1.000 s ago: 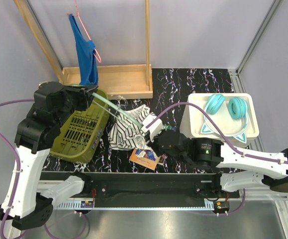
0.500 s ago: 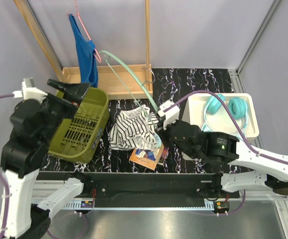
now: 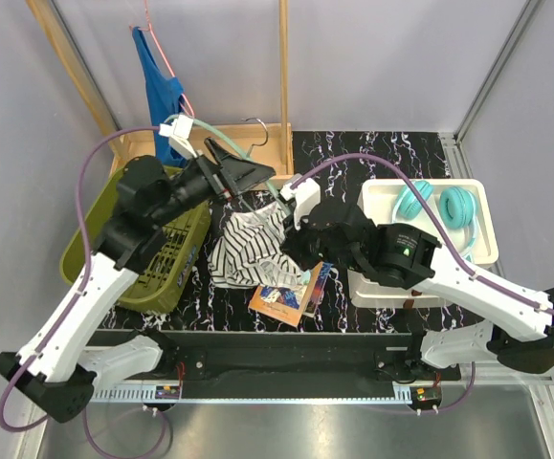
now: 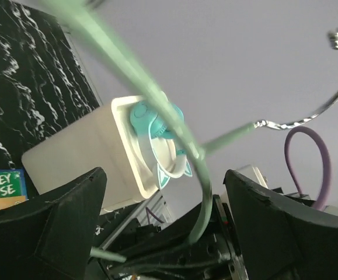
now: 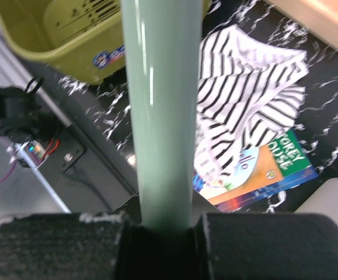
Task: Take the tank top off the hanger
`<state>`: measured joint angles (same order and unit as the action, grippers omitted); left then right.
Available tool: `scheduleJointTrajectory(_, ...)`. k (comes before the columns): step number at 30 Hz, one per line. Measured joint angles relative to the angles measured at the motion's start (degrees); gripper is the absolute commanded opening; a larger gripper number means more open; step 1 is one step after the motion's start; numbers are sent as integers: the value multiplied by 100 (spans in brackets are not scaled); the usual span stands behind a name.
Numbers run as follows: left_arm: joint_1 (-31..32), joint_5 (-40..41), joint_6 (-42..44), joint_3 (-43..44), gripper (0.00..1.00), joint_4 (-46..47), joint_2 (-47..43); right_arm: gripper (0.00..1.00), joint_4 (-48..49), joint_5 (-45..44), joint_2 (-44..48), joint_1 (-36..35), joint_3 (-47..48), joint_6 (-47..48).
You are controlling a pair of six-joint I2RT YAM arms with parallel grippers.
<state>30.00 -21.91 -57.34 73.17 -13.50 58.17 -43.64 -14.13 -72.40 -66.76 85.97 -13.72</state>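
A black-and-white striped tank top (image 3: 250, 247) lies crumpled on the black marble tabletop, free of the hanger; it also shows in the right wrist view (image 5: 247, 99). My right gripper (image 3: 293, 205) (image 5: 160, 233) is shut on the pale green hanger (image 5: 159, 105), holding it above the garment. The hanger's metal hook (image 3: 254, 122) (image 4: 309, 116) points up and back. My left gripper (image 3: 246, 180) (image 4: 163, 233) stands open beside the right one, with the hanger's green bar (image 4: 201, 186) running loose between its spread jaws.
A blue top (image 3: 165, 91) hangs on a pink hanger at the wooden rack (image 3: 248, 153) at the back left. An olive basket (image 3: 152, 256) sits left of the striped top, a book (image 3: 286, 296) lies in front of it, and a white tray (image 3: 477, 189) with teal headphones (image 3: 434, 206) is on the right.
My left gripper let go of the hanger, opened wide and swung right over the striped top. My right gripper shut on the hanger and lifted it up and back.
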Motion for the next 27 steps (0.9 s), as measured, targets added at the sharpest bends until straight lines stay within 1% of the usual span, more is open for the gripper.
scheduleJointTrajectory(1, 98, -22, -83, -46, 75, 192, 129, 0, -37, 136, -9, 2, 0, -33)
scheduleJointTrajectory(3, 164, -22, -275, -136, 71, 527, 199, 0, -103, 293, -9, 0, -2, -105)
scheduleJointTrajectory(6, 201, 2, -481, -166, 60, 903, 205, 0, -136, 442, -2, 2, -7, -184)
scheduleJointTrajectory(7, 214, 2, -551, -162, 50, 1062, 229, 0, -146, 487, 2, 2, -9, -199)
scheduleJointTrajectory(9, 278, 9, -629, -144, 38, 1189, 280, 0, -157, 573, 15, 0, -9, -234)
scheduleJointTrajectory(10, 302, 22, -686, -140, 35, 1204, 330, 13, -131, 584, 28, 2, -7, -275)
scheduleJointTrajectory(11, 323, 24, -734, -140, 28, 1235, 398, 23, -127, 590, 59, 2, -7, -319)
scheduleJointTrajectory(12, 337, 24, -800, -142, 26, 1237, 444, 27, -140, 590, 79, 2, -7, -378)
scheduleJointTrajectory(13, 352, 48, -855, -142, 19, 1235, 483, 29, -153, 612, 92, 2, -7, -428)
scheduleJointTrajectory(14, 369, 81, -916, -142, 3, 1209, 507, 36, -149, 612, 103, 2, -7, -459)
scheduleJointTrajectory(15, 380, 116, -1032, -144, 1, 1178, 520, 41, -149, 614, 120, 2, -7, -483)
scheduleJointTrajectory(17, 391, 234, -1154, -149, 0, 1187, 520, 55, -140, 608, 175, 2, -17, -588)
scheduleJointTrajectory(21, 380, 481, -1661, -149, 0, 1241, 507, 68, -129, 549, 544, 2, -236, -815)
scheduleJointTrajectory(24, 385, 754, -2055, -170, 0, 1327, 483, 69, -83, 516, 957, 2, -511, -944)
scheduleJointTrajectory(27, 385, 1115, -2581, -485, 0, 1609, 269, 67, 98, 538, 1325, 2, -791, -994)
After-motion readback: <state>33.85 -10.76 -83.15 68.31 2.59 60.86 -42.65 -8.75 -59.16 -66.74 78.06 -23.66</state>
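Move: The left hand's open jaws straddle the hanger near the hook's neck; the spot to grip lies about 3 cm to its right and 2 cm ahead, 1 cm up, with the metal hook 5 cm ahead, 1 cm left and 7 cm up. The right hand holds the hanger's lower end, that grip spot roughly 8 cm ahead, 3 cm left and 11 cm above it. The tank top lies 10 cm ahead of the right hand, 8 cm left and some 25 cm below. The left fingers close and pinch the hanger beside the hook's neck as that hand edges about 3 cm right, then goes on up and forward, its wrist rolling some 25 degrees. The right hand keeps its grip while easing back, then opens, lets go of the hanger's end and draws away back and to the right, about 5 cm in all. ##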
